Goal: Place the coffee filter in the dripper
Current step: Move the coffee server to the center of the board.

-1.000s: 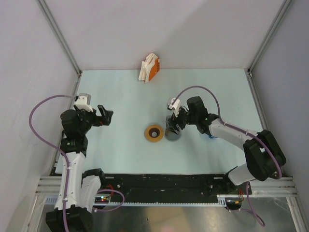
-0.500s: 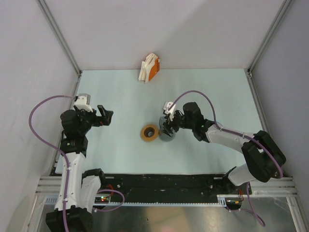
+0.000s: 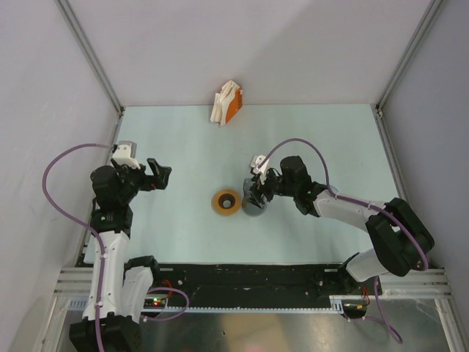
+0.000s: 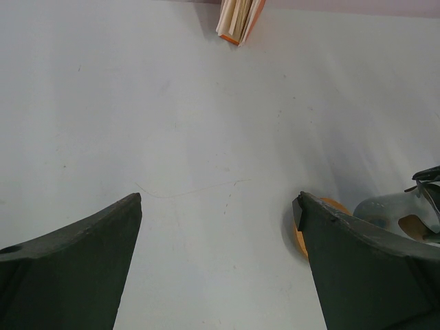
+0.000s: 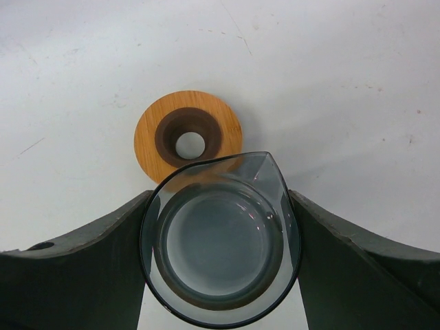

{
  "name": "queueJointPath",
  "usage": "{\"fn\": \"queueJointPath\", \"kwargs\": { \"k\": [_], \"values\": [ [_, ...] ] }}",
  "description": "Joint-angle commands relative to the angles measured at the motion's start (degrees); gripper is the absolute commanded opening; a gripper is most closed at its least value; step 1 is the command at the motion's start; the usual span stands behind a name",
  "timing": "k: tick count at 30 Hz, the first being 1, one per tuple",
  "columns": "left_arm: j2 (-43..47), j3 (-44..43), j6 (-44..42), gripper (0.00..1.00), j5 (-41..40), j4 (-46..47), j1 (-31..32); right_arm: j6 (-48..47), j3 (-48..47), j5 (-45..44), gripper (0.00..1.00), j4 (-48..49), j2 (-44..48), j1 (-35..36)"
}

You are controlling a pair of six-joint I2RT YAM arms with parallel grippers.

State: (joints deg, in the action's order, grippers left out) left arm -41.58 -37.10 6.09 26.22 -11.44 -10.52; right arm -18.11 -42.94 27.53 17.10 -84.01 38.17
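Observation:
The coffee filters point(image 3: 227, 103) stand as a pale stack in an orange holder at the back edge of the table, also at the top of the left wrist view point(image 4: 238, 17). The dripper is the orange ring with the brown cone at mid-table. My right gripper point(image 3: 256, 192) is shut on a dark grey glass cup point(image 5: 220, 240), a finger pressed against each side. The orange ring point(image 5: 188, 134) lies just beyond the cup. My left gripper point(image 4: 220, 203) hangs open over bare table at the left, holding nothing.
The cup point(image 3: 254, 207) and orange ring point(image 3: 226, 202) sit at mid-table. Grey walls with metal posts enclose the mat on three sides. The black rail with both arm bases runs along the near edge.
My right gripper has slid left with the grey cup, and the orange ring has shifted left ahead of it. The left arm has stayed put.

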Motion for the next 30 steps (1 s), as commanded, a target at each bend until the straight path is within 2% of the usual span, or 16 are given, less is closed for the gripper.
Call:
{"fn": "queueJointPath", "kwargs": {
  "k": [1, 3, 6, 16, 23, 27, 30],
  "values": [
    [0.7, -2.3, 0.6, 0.98, 1.3, 0.8, -0.3, -1.0, -0.2, 3.2, 0.78, 2.8, 0.0, -0.6],
    [0.8, -2.2, 0.4, 0.98, 1.3, 0.7, -0.3, -1.0, -0.2, 3.8, 0.92, 2.1, 0.2, -0.8],
    [0.8, -2.1, 0.1, 0.98, 1.3, 0.7, -0.3, -1.2, -0.2, 4.9, 0.99, 0.0, 1.0, -1.1],
    [0.3, -2.2, -0.6, 0.98, 1.5, 0.5, -0.3, -3.0, -0.2, 7.9, 0.99, -8.0, 5.2, -3.5],
    [0.0, -2.1, -1.6, 0.98, 2.1, 0.3, -0.3, -7.8, -0.2, 10.8, 0.99, -17.9, 10.1, -5.5],
    [-0.8, -2.4, -3.4, 0.98, 3.9, -0.2, -0.1, -8.9, -0.2, 13.7, 0.99, -23.4, 12.7, -8.3],
    [-1.9, -3.1, -5.3, 0.98, 4.5, -1.6, 0.9, -6.4, -0.4, 16.5, 0.99, -24.5, 14.8, -12.3]
  ]
}}
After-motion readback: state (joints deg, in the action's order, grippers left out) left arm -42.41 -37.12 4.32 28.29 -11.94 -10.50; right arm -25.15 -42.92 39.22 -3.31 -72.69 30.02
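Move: The coffee server is still pinched between my right fingers, its middle about 4 cm below my hand point and already down on the table. The wooden ring lies close beside it, some 9 cm to my right hand's left and 1 cm ahead; the blue dripper is about 24 cm to that hand's right and 3 cm ahead, 6 cm below. From my idle left hand, the server is roughly 30 cm to the right, level fore and aft, 14 cm down. I spread my right fingers fully and let go of the coffee server, then draw the open hand off it, first slightly back, then mainly to my right and farther back, about 5 cm right and 3 cm back in all, rising a little towards the end, until both fingers are clear of the glass. ##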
